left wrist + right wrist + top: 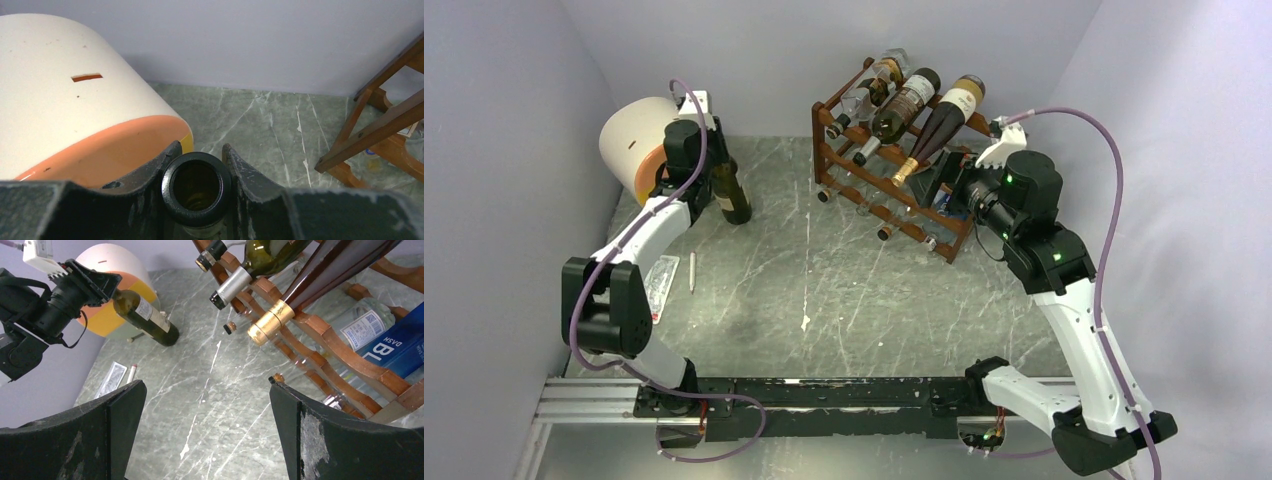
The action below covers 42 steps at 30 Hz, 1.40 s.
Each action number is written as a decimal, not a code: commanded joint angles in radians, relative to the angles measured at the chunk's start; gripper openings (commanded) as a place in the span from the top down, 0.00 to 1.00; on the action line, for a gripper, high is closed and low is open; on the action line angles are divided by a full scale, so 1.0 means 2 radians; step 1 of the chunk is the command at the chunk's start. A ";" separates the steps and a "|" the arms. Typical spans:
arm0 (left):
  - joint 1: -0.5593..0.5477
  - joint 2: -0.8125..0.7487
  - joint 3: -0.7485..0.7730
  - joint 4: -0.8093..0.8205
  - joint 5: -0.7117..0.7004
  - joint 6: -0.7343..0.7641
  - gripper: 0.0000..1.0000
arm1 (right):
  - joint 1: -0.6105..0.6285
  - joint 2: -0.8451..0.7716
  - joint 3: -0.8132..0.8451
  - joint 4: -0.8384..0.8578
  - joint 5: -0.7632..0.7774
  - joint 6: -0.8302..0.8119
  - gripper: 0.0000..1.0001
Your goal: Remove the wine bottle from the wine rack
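A dark green wine bottle [730, 190] stands upright on the table at the left, away from the wine rack [902, 197]. My left gripper [712, 152] is shut on its neck; the left wrist view shows the black bottle mouth [196, 186] clamped between the fingers [157, 167]. The bottle also shows in the right wrist view [145, 317]. The reddish-brown rack [320, 332] holds several bottles, one with a gold cap [271, 321]. My right gripper [954, 188] is open and empty at the rack's near right side [207, 387].
A white and orange cylinder [632, 140] lies behind the left gripper, close to the bottle [60, 100]. A clear packet [662, 285] and a pen [692, 271] lie at the left. A blue box [400, 347] sits in the rack. Walls close in on three sides.
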 commanded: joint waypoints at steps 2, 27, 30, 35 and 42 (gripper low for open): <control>0.004 -0.002 0.016 0.062 0.031 0.012 0.93 | -0.001 -0.009 -0.014 0.003 0.001 -0.001 0.00; 0.003 -0.144 0.001 -0.054 0.086 -0.008 0.01 | -0.001 -0.022 -0.009 -0.039 0.011 -0.012 0.00; 0.003 -0.195 -0.011 -0.066 0.096 0.002 0.00 | -0.001 -0.021 -0.013 -0.050 0.025 -0.022 0.00; 0.002 -0.275 -0.070 -0.022 0.137 0.006 0.00 | -0.002 -0.005 -0.015 -0.050 0.040 -0.017 0.00; -0.007 -0.304 -0.164 0.069 0.218 -0.024 0.05 | -0.003 0.062 0.035 -0.033 0.113 0.022 0.00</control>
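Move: The wine bottle stands upright in the left hand's grip at its neck, so its middle is right below that hand by about 11 cm, at 0 ahead and 0 sideways. The drawer cabinet is roughly 6 cm ahead, 16 cm left and 14 cm below; the pen lies about 15 cm back, 9 cm left and 26 cm below. From the open right hand the bottle is some 20 cm ahead, 45 cm left and 25 cm below. The left fingers let go of the bottle neck, opening wide after a 1 cm shift to the right. The hand then backs some 15 cm off the bottle while rising about as far and dipping slightly at the end, its fingers tipping up around 20 degrees and turning clockwise. The open, empty right hand sinks about 4 cm near the rack, mostly late. ##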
